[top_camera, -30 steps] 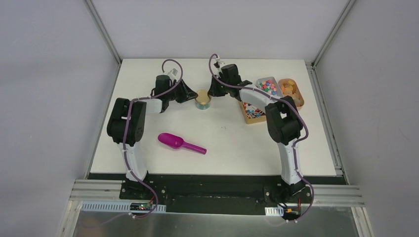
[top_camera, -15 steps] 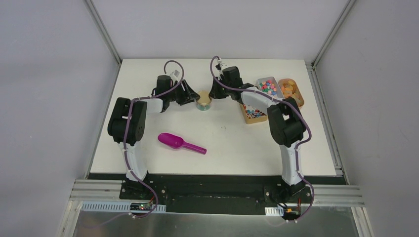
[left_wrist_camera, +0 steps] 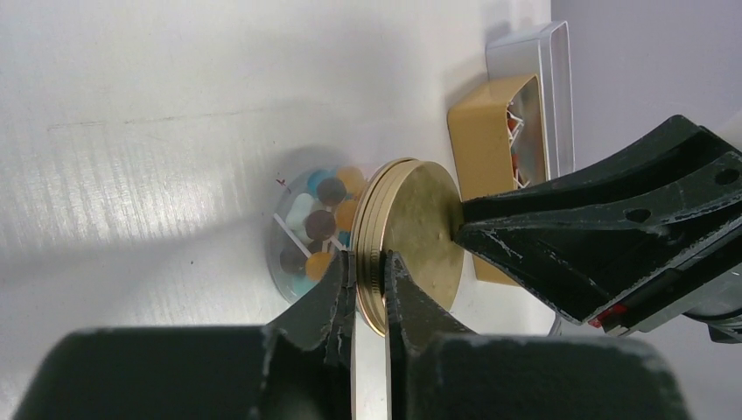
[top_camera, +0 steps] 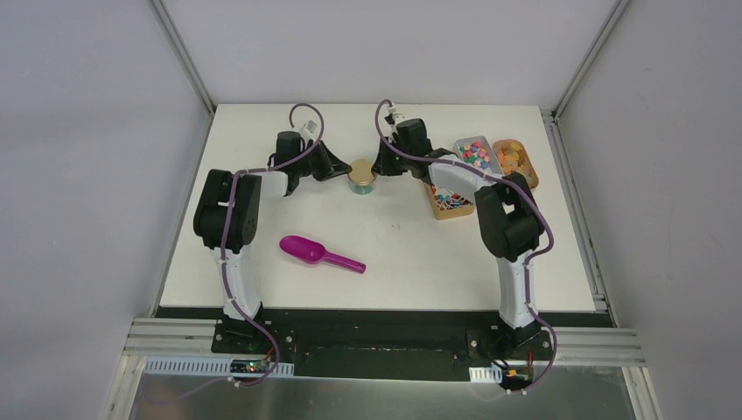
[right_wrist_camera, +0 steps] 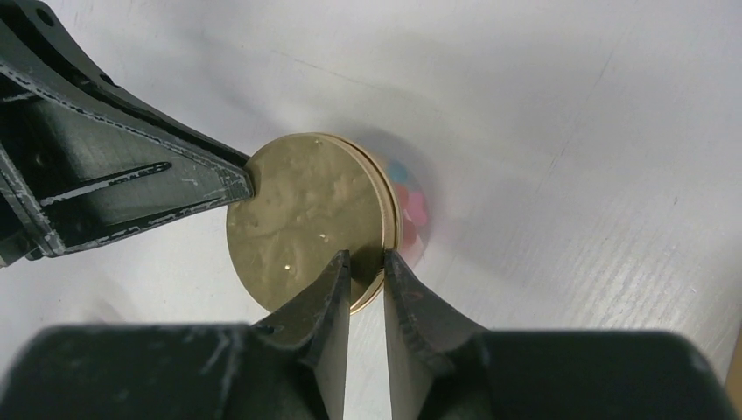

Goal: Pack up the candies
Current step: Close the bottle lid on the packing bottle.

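Note:
A small clear jar (top_camera: 360, 182) with a gold lid (left_wrist_camera: 420, 227) stands at the far middle of the table. Mixed-colour candies (left_wrist_camera: 319, 223) show through its glass, and pink ones (right_wrist_camera: 407, 206) on the other side. My left gripper (left_wrist_camera: 370, 262) is shut on the lid's rim from the left (top_camera: 344, 172). My right gripper (right_wrist_camera: 367, 258) is shut on the rim from the opposite side (top_camera: 378, 168). More loose candies (top_camera: 473, 155) fill a clear tray at the far right.
A purple scoop (top_camera: 319, 254) lies on the table in front of the left arm. Next to the candy tray sit an orange tray (top_camera: 514, 159) and a tan box (top_camera: 448, 199) of wrapped pieces, under the right arm's forearm.
My left gripper closed on the lid's rim. The lid looked tilted half a second ago and now sits level. The right gripper kept its grip.

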Motion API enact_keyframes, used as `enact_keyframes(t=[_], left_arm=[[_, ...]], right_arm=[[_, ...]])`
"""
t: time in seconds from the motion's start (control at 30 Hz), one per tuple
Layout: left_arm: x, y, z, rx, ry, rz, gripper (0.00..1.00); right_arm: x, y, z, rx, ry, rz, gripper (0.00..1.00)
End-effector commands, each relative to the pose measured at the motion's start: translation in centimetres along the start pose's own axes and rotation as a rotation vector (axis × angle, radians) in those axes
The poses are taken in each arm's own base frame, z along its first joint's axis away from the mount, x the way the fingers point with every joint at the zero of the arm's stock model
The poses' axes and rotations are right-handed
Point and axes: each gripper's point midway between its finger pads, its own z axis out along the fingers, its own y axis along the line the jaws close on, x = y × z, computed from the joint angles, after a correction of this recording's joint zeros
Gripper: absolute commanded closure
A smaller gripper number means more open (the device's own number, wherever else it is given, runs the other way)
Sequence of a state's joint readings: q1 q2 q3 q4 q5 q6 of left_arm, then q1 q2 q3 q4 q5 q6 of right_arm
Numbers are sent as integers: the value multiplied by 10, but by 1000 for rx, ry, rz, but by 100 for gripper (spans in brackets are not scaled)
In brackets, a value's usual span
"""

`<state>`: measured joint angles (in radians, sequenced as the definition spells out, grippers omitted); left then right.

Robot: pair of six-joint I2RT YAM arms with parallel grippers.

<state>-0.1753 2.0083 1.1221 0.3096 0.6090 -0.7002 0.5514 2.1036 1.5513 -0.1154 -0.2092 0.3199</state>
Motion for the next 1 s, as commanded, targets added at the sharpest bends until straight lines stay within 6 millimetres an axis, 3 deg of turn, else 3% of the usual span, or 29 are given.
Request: enact_keyframes(t=[0.0, 0.1, 0.3, 0.43, 0.67, 0.8, 0.93, 0.97], left_arm=[[71, 79, 7, -269, 149, -44, 95], [72, 72, 10, -232, 162, -39, 91], [49, 36, 10, -132, 139, 6, 86], [39, 17, 12, -63, 138, 10, 77], [-5, -27, 4, 21, 70, 72, 62], [-31, -42, -8, 27, 26, 102, 52], [-51, -58, -24, 25, -17, 143, 48], [-55, -62, -29, 27, -25, 151, 47]], right_arm=[[74, -15, -3, 55, 208, 34, 80], [77, -17, -2, 55, 207, 37, 80], [64, -18, -3, 59, 178, 52, 81], [58, -13, -3, 33, 163, 70, 81], [12, -1, -22, -7, 66, 81, 73], [-12, 4, -41, -14, 19, 52, 58], [-26, 8, -66, -4, -10, 18, 30], [-29, 10, -73, -3, -20, 11, 19]])
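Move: The bottle lid sits on the packing bottle between the hands, at about fingertip height: its middle is some 3 cm right of the left hand and level with it, and about 3 cm left of the right hand, 1 cm below. The tan lollipop box stands about 18 cm right and 2 cm back of the right hand, 6 cm lower. The pink scoop lies some 20 cm back and 7 cm left of the left hand, 6 cm down. Both hands open off the lid's rim, left rising 3 cm, right drawing back and rightward about 3 cm. ##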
